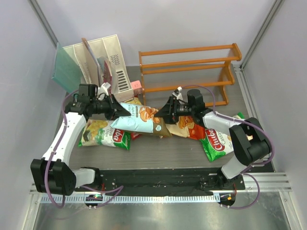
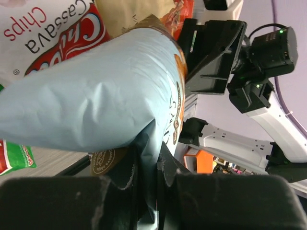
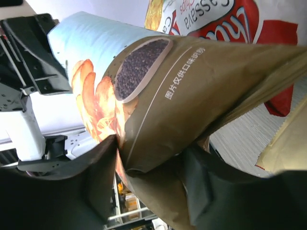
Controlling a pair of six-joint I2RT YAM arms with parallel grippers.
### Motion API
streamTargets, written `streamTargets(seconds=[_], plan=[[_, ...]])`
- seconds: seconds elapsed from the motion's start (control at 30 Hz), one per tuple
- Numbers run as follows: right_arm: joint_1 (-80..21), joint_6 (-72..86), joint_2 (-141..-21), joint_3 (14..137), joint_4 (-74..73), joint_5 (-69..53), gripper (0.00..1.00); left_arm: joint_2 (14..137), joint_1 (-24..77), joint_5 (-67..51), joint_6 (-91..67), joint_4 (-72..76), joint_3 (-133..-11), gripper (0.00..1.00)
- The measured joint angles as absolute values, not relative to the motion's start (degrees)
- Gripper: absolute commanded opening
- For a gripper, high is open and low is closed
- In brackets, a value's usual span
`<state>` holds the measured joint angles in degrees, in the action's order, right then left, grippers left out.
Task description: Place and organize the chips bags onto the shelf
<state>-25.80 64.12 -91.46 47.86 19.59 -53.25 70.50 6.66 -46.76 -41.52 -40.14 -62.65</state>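
A light-blue/brown chips bag (image 1: 139, 120) hangs lengthwise between both grippers, just above the other bags. My left gripper (image 1: 121, 111) is shut on its light-blue end (image 2: 96, 96), the foil pinched between the fingers (image 2: 151, 167). My right gripper (image 1: 163, 112) has its fingers closing on both sides of the brown end (image 3: 192, 96), around (image 3: 148, 163). A green chips bag (image 1: 103, 134) lies at the left, a cream/orange-red one (image 1: 184, 127) in the middle and another green one (image 1: 218, 141) at the right. The orange-brown shelf (image 1: 187, 67) stands behind, with no bag on it.
A white file organizer (image 1: 103, 60) with folders stands at the back left, beside the shelf. Grey walls close in the table on the left, right and back. The black base rail (image 1: 158, 179) runs along the near edge.
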Motion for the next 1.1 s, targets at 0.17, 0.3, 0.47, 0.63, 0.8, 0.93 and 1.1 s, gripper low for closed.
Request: streamTargets(seconds=[0.17,0.3,0.47,0.63,0.8,0.93,1.1], plan=[[-25.12,63.33,-91.44,49.15,17.37,-52.99,0.21,73.17,6.24,-46.06,-40.51,-39.57,-62.65,0.23],[-24.93,62.48,-91.42,49.47,14.87,-52.56,0.11,75.96,6.24,-45.34,-39.46,-39.27,-63.09,0.48],[-24.75,59.31,-90.76,51.79,7.88,-51.79,0.03,79.72,6.24,-43.38,-38.02,-40.34,-66.00,0.73],[-23.38,55.72,-85.23,52.51,1.76,-50.74,0.01,80.31,6.87,-40.62,-38.59,-43.44,-72.01,0.84],[-21.89,52.69,-80.01,53.78,-3.36,-48.40,0.01,80.27,7.16,-33.93,-38.48,-46.92,-77.47,0.87],[-21.32,52.36,-79.37,53.84,-6.02,-45.47,0.01,80.16,7.16,-29.50,-38.50,-50.11,-77.36,0.87],[-21.12,52.97,-78.89,53.84,-9.72,-38.94,0.01,76.05,7.16,-26.33,-39.81,-51.35,-73.47,0.88]])
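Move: My left hand holds the blue end of the blue-and-brown chips bag, its middle about 6 cm to the right, 2 cm back and slightly below. From my right hand, its fingers already around the brown end, that middle is some 8 cm left, 1 cm back and 2 cm below. The orange bag lies about 13 cm right, level ahead, 12 cm below this hand; the green-white bag lies 11 cm left and 4 cm back of my left hand, 14 cm below. I finish closing my right fingers on the brown end, pinching it, then open my left fingers wide to let go of the blue end. My left hand goes about 5 cm forward, dipping and rising, then draws back and left away from the bag. My right hand lifts about 4 cm while carrying the bag right, turns clockwise and sinks partway, ending about 5 cm to the right. ##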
